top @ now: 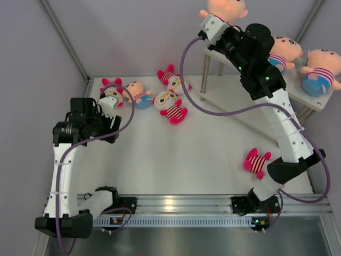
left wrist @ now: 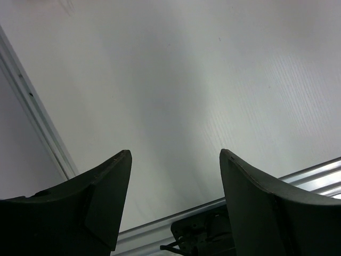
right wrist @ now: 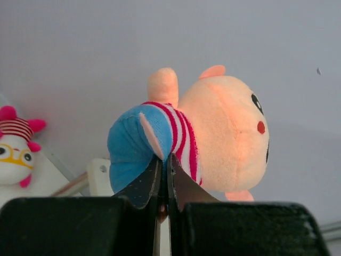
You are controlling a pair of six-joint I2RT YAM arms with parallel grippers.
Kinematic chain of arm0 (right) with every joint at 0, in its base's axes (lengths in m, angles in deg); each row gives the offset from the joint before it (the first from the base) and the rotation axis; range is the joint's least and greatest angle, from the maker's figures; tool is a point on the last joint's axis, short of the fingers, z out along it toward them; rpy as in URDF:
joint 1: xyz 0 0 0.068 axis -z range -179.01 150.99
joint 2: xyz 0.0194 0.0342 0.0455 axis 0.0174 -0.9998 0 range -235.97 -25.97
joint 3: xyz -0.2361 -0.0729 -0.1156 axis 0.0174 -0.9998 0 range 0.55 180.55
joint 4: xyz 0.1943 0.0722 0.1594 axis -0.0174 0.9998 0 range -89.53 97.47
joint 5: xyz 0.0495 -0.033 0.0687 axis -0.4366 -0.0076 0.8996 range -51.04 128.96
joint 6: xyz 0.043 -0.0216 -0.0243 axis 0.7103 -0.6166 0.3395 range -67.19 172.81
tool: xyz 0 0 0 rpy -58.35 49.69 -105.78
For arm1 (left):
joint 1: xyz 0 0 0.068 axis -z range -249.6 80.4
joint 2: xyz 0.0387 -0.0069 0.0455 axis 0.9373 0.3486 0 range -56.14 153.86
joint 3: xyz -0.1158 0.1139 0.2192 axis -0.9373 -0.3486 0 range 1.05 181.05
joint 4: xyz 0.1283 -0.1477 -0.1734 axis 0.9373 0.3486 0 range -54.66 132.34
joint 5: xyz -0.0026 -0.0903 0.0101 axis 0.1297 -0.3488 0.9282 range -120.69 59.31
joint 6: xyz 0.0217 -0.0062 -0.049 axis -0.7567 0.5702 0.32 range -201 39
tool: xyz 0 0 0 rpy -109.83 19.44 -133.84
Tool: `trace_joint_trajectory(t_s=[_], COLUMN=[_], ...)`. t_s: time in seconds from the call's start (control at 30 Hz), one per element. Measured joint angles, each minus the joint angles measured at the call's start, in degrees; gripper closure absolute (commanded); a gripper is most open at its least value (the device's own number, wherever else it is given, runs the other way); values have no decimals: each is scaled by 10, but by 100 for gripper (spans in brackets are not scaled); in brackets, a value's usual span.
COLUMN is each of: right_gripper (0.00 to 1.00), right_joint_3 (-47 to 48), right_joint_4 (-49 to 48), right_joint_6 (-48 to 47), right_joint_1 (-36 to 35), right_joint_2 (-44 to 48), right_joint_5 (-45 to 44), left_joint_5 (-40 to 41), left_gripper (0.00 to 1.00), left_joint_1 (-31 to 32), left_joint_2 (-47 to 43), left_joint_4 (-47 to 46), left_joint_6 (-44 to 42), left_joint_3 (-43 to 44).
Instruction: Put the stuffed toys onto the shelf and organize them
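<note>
My right gripper [top: 216, 20] is shut on a peach boy doll [top: 226, 6], pinching its striped shirt and blue shorts [right wrist: 165, 157], and holds it up over the left end of the shelf [top: 296, 81]. Two more peach boys [top: 285, 50] [top: 321, 69] lie on the top tier. On the table lie a peach boy [top: 139, 95] and pink dolls at the back left [top: 111, 89], the back middle [top: 170, 77], beside it [top: 170, 105], and one face down near my right arm [top: 257, 161]. My left gripper [top: 108, 128] [left wrist: 176, 160] is open and empty over the left of the table.
The shelf's lower tier [top: 234, 101] shows under the top board. Grey walls close in the back and sides. A metal rail [top: 176, 205] runs along the near edge. A shelf corner [right wrist: 99, 175] and a pink doll [right wrist: 13, 146] show in the right wrist view.
</note>
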Motion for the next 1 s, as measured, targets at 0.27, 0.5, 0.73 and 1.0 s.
trace_joint_trajectory(t_s=[0.27, 0.5, 0.73, 1.0], right_gripper=[100, 100, 100, 100], right_joint_3=[9, -26, -55, -103], right_joint_4=[47, 70, 74, 81], right_joint_6=[4, 0, -5, 1], right_joint_1=[116, 154, 172, 206], right_joint_2=[-76, -80, -60, -11], right_joint_5=[-6, -28, -34, -38], left_joint_5=[-16, -28, -42, -48], left_gripper=[27, 27, 28, 27], left_joint_1=[0, 0, 0, 0], left_joint_2=[9, 21, 22, 22], left_joint_4=[0, 0, 0, 0], left_joint_6=[-1, -1, -1, -1], left_joint_3=[-9, -21, -21, -21])
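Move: The right hand, with a blue-trousered toy already pinched, hangs high and to the left of its goal, the free spot on the shelf top: about 9 cm farther forward, 17 cm right and 20 cm below. The near toy already up there is some 27 cm right, 2 cm forward and 15 cm down; the end toy is 41 cm right and 5 cm back, equally low. From the left hand, the spot is roughly 28 cm ahead, 54 cm right and 10 cm higher. Down, forward and to the right in one swoop of about 18 cm, the right hand carries the pinched toy over the shelf top, tipping its fingers down and turning clockwise, some 20 degrees each. It then stays level and travels right and slightly back, along the shelf towards the near toy, fingers still shut on the toy's side. ##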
